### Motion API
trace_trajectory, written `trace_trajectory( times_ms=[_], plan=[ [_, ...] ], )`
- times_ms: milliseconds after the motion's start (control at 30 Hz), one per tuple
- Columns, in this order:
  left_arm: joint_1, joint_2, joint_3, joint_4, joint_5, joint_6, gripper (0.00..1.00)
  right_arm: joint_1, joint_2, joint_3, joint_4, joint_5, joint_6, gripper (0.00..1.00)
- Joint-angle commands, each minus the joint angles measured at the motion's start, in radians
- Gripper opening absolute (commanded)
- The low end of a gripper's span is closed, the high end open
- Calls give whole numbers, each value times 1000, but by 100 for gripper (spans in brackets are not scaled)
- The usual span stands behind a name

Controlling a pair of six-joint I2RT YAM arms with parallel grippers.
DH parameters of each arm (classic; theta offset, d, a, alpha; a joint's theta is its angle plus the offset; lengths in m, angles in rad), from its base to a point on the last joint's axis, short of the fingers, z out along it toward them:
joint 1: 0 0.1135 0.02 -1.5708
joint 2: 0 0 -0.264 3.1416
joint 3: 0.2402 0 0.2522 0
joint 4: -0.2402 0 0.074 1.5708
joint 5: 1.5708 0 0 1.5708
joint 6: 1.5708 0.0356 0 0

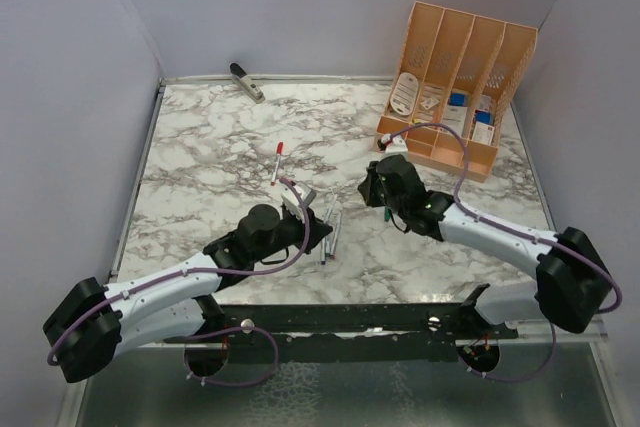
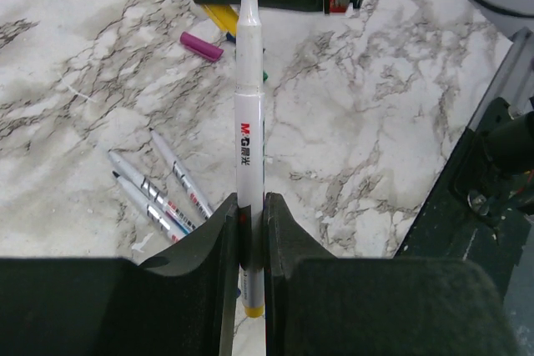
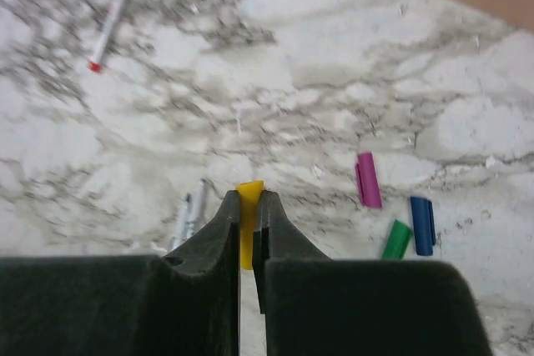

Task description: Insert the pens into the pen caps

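My left gripper [image 2: 250,202] is shut on a white pen [image 2: 249,114] with a yellow end, whose bare tip points away toward the right arm; from above this gripper [image 1: 300,205] sits left of centre. My right gripper [image 3: 249,198] is shut on the yellow pen cap [image 3: 247,239], and it [image 1: 372,187] hovers right of centre. Magenta [image 3: 368,179], blue [image 3: 422,225] and green [image 3: 397,239] pen caps lie loose on the marble. Three uncapped pens [image 2: 158,189] lie side by side between the arms. A pen with a red cap [image 1: 277,159] lies farther back.
An orange desk organiser [image 1: 455,87] with small items stands at the back right. A grey stapler-like tool [image 1: 247,82] lies at the back left edge. White walls close in the marble table [image 1: 200,147] on three sides.
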Motion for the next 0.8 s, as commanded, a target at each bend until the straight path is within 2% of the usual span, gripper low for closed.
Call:
trace_trajectory(
  times_ms=[0, 200, 333, 533, 767],
  plan=[
    [4, -35, -28, 150, 116, 22, 0, 2, -130, 13, 213, 32, -57, 1],
    [4, -35, -48, 298, 208, 4, 0, 2, -320, -130, 595, 11, -96, 1],
    [4, -21, -64, 418, 262, -26, 0, 2, -391, -207, 799, -78, -107, 1],
    [3, 36, -53, 546, 324, -82, 0, 2, -425, -333, 1124, -246, -63, 1],
    [3, 87, -41, 644, 344, -135, 0, 2, -415, -406, 1357, -360, -13, 1]
  ],
)
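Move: The left hand already holds the white pen with its writing tip up. The yellow cap in the right fingers lies about 10 cm ahead of that hand, 8 cm to its right and 4 cm lower; three loose pens lie some 4 cm ahead, 1 cm left and 14 cm below. From the right hand the held pen is roughly 9 cm back, 7 cm left and 7 cm up. About 9 cm beneath the right hand, the purple cap is 4 cm ahead and 3 cm right, the green cap level and 6 cm right. The right hand, still pinching the yellow cap, climbs quickly by about 23 cm away from the loose caps, easing back only late, while its wrist swings the fingers up from a steep downward slant until they point forward, left and somewhat upward. The left hand keeps its grip on the pen and rises some 8 cm, drifting right and back under the rising cap's side of the table, as its fingers come up to about level and swing clockwise to point mostly right. ##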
